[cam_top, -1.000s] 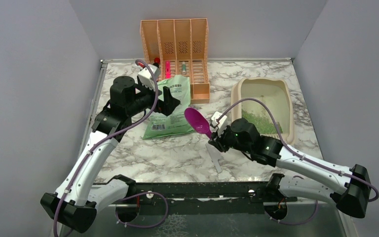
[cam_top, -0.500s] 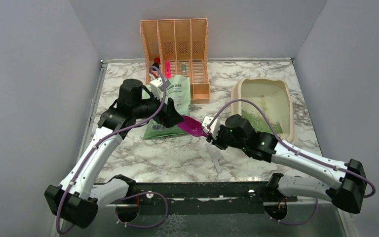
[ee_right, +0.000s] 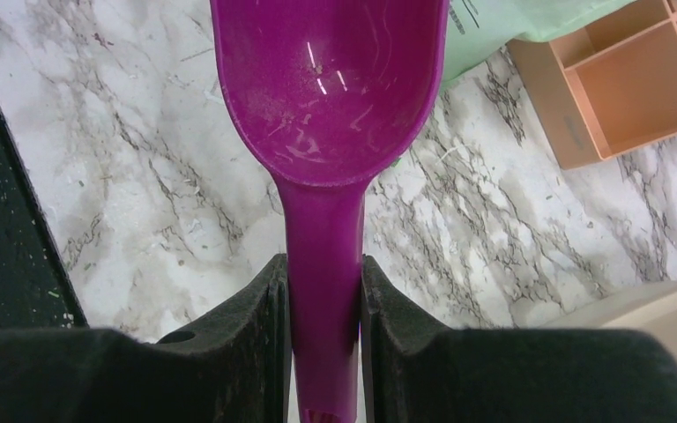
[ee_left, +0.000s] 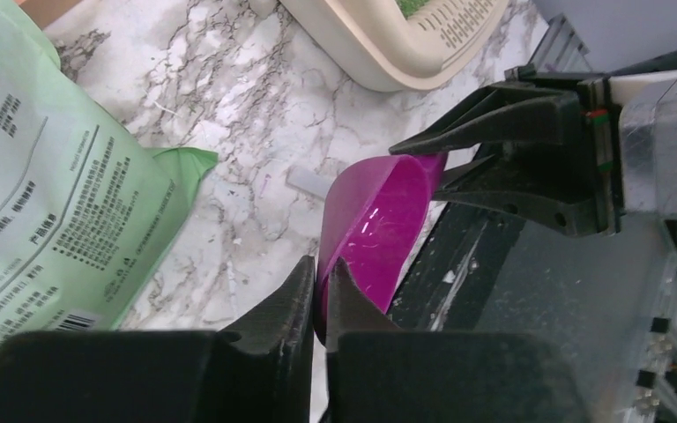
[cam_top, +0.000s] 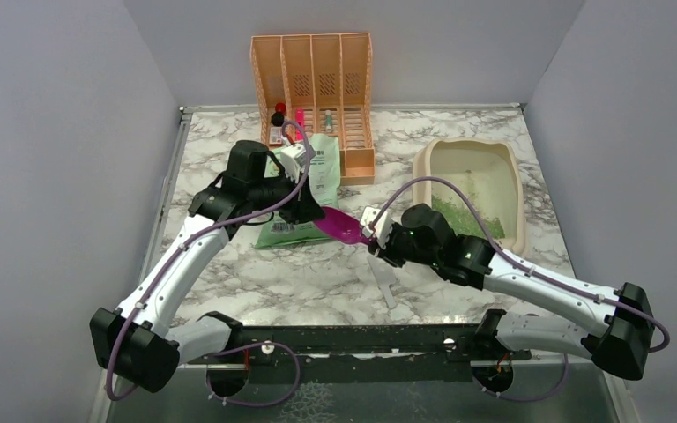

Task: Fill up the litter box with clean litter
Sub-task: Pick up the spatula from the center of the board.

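Note:
A magenta scoop [cam_top: 342, 227], empty, hangs low over the marble table beside the pale green bag [cam_top: 321, 173]. My right gripper [cam_top: 377, 236] is shut on its handle [ee_right: 324, 256]. My left gripper [cam_top: 316, 214] has its jaws pinched on the front lip of the scoop's bowl [ee_left: 379, 220], one finger inside and one outside. The beige litter box [cam_top: 515, 198] sits at the right, with a patch of green clean litter [cam_top: 458, 216] in its near end. In the left wrist view the litter box [ee_left: 405, 53] lies beyond the scoop.
A peach slatted organizer [cam_top: 317, 79] stands at the back, holding markers. A white strip [cam_top: 386, 284] lies on the table near the right arm. The green bag [ee_left: 44, 176] lies flat. Grey walls close in both sides.
The right gripper turned the scoop toward the bag. The left arm swung right, met the scoop's bowl and its jaws went from wide open to pinched on it.

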`<state>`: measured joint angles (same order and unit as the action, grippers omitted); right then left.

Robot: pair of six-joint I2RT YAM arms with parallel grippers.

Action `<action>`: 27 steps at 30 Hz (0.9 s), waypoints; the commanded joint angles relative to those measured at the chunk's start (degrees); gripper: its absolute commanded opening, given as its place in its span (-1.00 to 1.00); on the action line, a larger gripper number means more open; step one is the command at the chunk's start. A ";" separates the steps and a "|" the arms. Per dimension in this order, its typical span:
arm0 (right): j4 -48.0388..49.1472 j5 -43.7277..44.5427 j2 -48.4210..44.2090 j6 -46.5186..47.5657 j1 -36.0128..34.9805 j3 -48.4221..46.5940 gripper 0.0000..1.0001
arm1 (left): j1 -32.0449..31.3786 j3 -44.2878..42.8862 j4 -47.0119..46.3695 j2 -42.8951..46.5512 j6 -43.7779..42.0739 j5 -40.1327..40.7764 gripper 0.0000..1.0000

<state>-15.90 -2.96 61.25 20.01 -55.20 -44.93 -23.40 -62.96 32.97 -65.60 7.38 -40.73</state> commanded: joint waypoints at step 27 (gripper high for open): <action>-9.66 -14.58 9.39 -50.92 35.16 -27.09 1.00 | 0.01 0.56 -5.47 5.76 8.86 25.30 -1.00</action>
<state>-17.93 -11.86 71.02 -20.62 -19.68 -66.43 -23.64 -62.96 31.05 -62.52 13.67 -17.21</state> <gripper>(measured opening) 0.998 0.022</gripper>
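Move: The left gripper is already around the tip of the spatula's bowl; the spatula's middle lies about 8 cm to its right, 4 cm back and slightly lower. The litter bag is roughly 13 cm ahead of it, 5 cm left and 20 cm down. The right gripper still holds the handle, with the spatula's middle some 7 cm left, 4 cm ahead and slightly above. From the right gripper, the litter box is about 24 cm right, 17 cm ahead and 13 cm down. Shut the left fingers the last bit to pinch the rim of the spatula's bowl, then open the right fingers wide off the handle. Draw the left gripper about 6 cm forward and left, turning it some 20 degrees counter-clockwise. Lift the right gripper clear, then swing it forward and right towards the litter box, turning clockwise and rolling its left side up. ##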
